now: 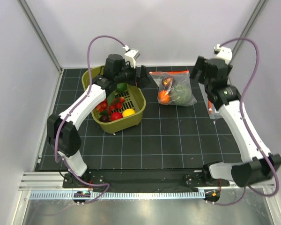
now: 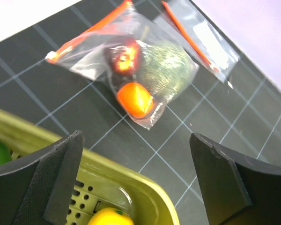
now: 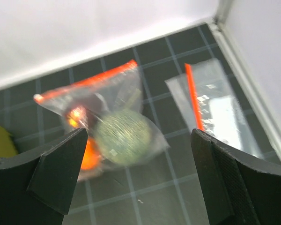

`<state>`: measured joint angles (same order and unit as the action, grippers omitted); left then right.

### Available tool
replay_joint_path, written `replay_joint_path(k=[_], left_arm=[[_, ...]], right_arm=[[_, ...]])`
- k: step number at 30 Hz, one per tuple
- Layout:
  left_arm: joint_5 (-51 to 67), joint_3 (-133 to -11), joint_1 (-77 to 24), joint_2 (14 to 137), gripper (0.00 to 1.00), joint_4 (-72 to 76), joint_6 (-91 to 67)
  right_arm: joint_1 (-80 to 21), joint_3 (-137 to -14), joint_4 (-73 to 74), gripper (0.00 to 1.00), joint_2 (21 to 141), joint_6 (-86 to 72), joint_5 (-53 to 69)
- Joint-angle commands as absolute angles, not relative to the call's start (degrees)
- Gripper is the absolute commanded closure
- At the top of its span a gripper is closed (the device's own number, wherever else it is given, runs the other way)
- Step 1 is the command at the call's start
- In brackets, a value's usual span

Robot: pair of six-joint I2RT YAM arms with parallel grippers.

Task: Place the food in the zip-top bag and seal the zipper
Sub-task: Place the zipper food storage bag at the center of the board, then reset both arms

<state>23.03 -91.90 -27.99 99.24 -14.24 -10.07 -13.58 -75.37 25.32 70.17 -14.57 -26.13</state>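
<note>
The zip-top bag lies on the black mat, its orange-red zipper along the far edge. Inside it are a pale-green round food, an orange and a dark red piece. My left gripper hangs open just left of the bag, over the basket's rim, with nothing between its fingers. My right gripper stands open and empty just right of the bag. The left wrist view shows the bag, its zipper and my left gripper. The right wrist view shows the bag, blurred, beyond my right gripper.
An olive-green basket left of the bag holds several red, yellow and green pieces, one of them yellow. A second, flat empty clear bag with an orange strip lies by the right wall. The back wall is close behind.
</note>
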Motion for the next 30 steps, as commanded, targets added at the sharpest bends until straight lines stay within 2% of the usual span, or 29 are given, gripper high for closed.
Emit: replay_joint_path(k=[1,12,18,30], left_arm=[[22.31,-93.17,-24.53,98.26,0.0,-10.46,-19.06],[23.2,-87.37,-19.6,98.44,0.0,-6.33,-33.04],[23.64,-83.5,-19.51,97.38,0.0,-4.31,-34.01],[23.55,-83.58,-19.25,96.94,0.0,-4.48,-32.17]], right_arm=[[-13.54,-85.77,34.95,0.0,79.09,-21.53,-22.78],[-13.62,-83.24,32.61,0.01,80.42,-33.22,-23.47],[-13.62,-82.71,32.52,0.0,80.95,-34.89,-23.82],[-13.62,-82.0,33.22,0.0,81.39,-36.39,-23.91]])
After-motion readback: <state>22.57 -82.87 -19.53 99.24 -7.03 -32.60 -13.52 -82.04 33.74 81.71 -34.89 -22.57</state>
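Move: The filled zip bag lies flat on the board, for the left hand about 20 cm to its right, 8 cm ahead and 24 cm below; the green basket's middle is some 15 cm to that hand's left, level with it and 22 cm down. From the right hand the filled bag is roughly 11 cm left, 12 cm ahead and 28 cm below, and the flat empty bag about 12 cm right, 9 cm ahead and 32 cm down. Touching nothing, the right hand edges forward and up, then sinks to finish about 5 cm lower, some 3 cm ahead and 3 cm left, nearer the filled bag, its fingers tipping further down. The left hand draws left towards the basket, with some forward travel before it too sinks, and rolls some 25 degrees counter-clockwise seen from behind; both grippers stay wide open. ##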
